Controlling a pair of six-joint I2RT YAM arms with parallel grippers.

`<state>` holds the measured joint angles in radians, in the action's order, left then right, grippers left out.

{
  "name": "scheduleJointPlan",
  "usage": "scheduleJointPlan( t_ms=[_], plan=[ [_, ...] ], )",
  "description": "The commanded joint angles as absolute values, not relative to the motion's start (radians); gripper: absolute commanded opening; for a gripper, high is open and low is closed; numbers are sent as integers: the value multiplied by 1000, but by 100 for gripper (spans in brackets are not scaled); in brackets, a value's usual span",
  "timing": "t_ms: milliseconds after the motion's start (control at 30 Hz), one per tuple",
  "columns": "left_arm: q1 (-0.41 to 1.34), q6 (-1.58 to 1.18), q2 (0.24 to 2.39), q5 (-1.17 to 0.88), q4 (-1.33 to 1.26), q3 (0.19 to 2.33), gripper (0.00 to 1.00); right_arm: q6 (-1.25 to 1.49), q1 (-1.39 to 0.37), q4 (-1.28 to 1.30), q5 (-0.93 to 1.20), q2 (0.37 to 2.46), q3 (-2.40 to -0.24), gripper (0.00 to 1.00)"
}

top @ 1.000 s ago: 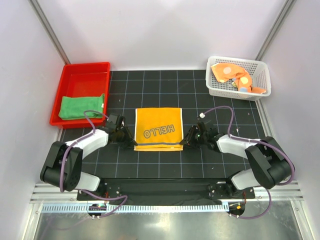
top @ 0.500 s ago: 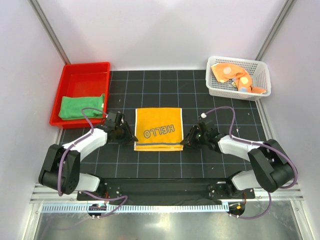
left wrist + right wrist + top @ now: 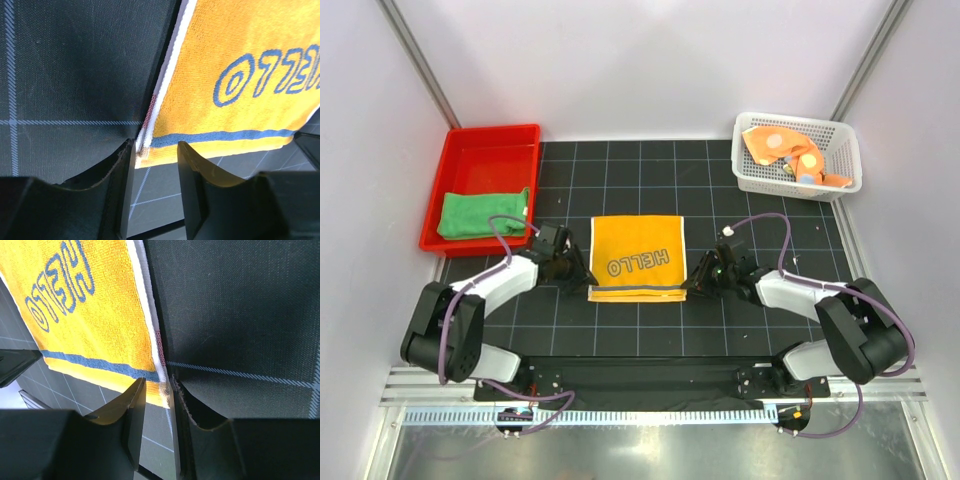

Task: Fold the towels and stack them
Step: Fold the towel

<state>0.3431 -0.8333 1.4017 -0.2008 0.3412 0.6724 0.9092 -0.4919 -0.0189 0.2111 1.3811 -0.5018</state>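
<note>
The yellow-orange HELLO towel (image 3: 636,258) lies folded flat on the black mat. My left gripper (image 3: 582,279) sits low at its near left corner. In the left wrist view that gripper (image 3: 156,147) is open, and the towel's corner (image 3: 165,147) lies just past the tips. My right gripper (image 3: 689,283) is at the near right corner. In the right wrist view its jaws (image 3: 158,382) stand narrowly apart, with the towel's white-edged corner (image 3: 161,371) at the tips. The green towel (image 3: 483,213) lies folded in the red tray (image 3: 485,140). The polka-dot towel (image 3: 788,153) is crumpled in the white basket (image 3: 750,180).
The red tray stands at the back left and the white basket at the back right of the gridded mat (image 3: 640,175). White walls close in both sides. The arm bases and a metal rail (image 3: 640,412) run along the near edge.
My left gripper's jaws have spread wider at the towel's near left corner. The right gripper's jaws have widened slightly. The towel itself has stayed flat in place.
</note>
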Motion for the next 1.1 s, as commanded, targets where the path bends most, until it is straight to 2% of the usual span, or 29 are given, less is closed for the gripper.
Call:
scheduleJointPlan(
  t_ms=[0,233,567,600,767,933,1067],
  plan=[
    [359,-827,1427,-186,304,700,42,899,-499,-48,187,1387,-506,33],
    [374,-824,1454,-169,295,709,24,894,-499,-60,189,1390,-499,31],
    [380,-828,1440,-164,311,727,21,890,-499,-58,186,1385,-499,30],
    [382,-827,1440,-166,313,733,14,888,-499,-57,187,1382,-499,29],
    [387,-825,1453,-173,313,744,0,888,-499,-51,186,1370,-505,22],
    [388,-830,1456,-198,318,753,0,870,-497,-6,166,1347,-523,5],
    [390,-841,1434,-198,347,770,0,854,-499,35,161,1333,-546,1]
  ],
)
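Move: The yellow towel's near-left corner is directly beneath the left fingertips, about 1 cm down, and its near-right corner is likewise right under the right fingertips, about 1 cm down. The HELLO lettering lies some 5 cm ahead of the left hand and 10 cm to its right, or 5 cm ahead and 9 cm left of the right hand. The green towel is roughly 14 cm ahead and 20 cm left of the left hand, about level with it. Down by about 1 cm goes the left hand, its partly open fingers narrowing over the near-left corner; it then rises again, easing right and slightly forward by about 1 cm as they shut and pinch the upper layer's edge by the blue stripe. The right hand all but stays in place over the near-right corner and closes its fingers on the hem there a little later. ##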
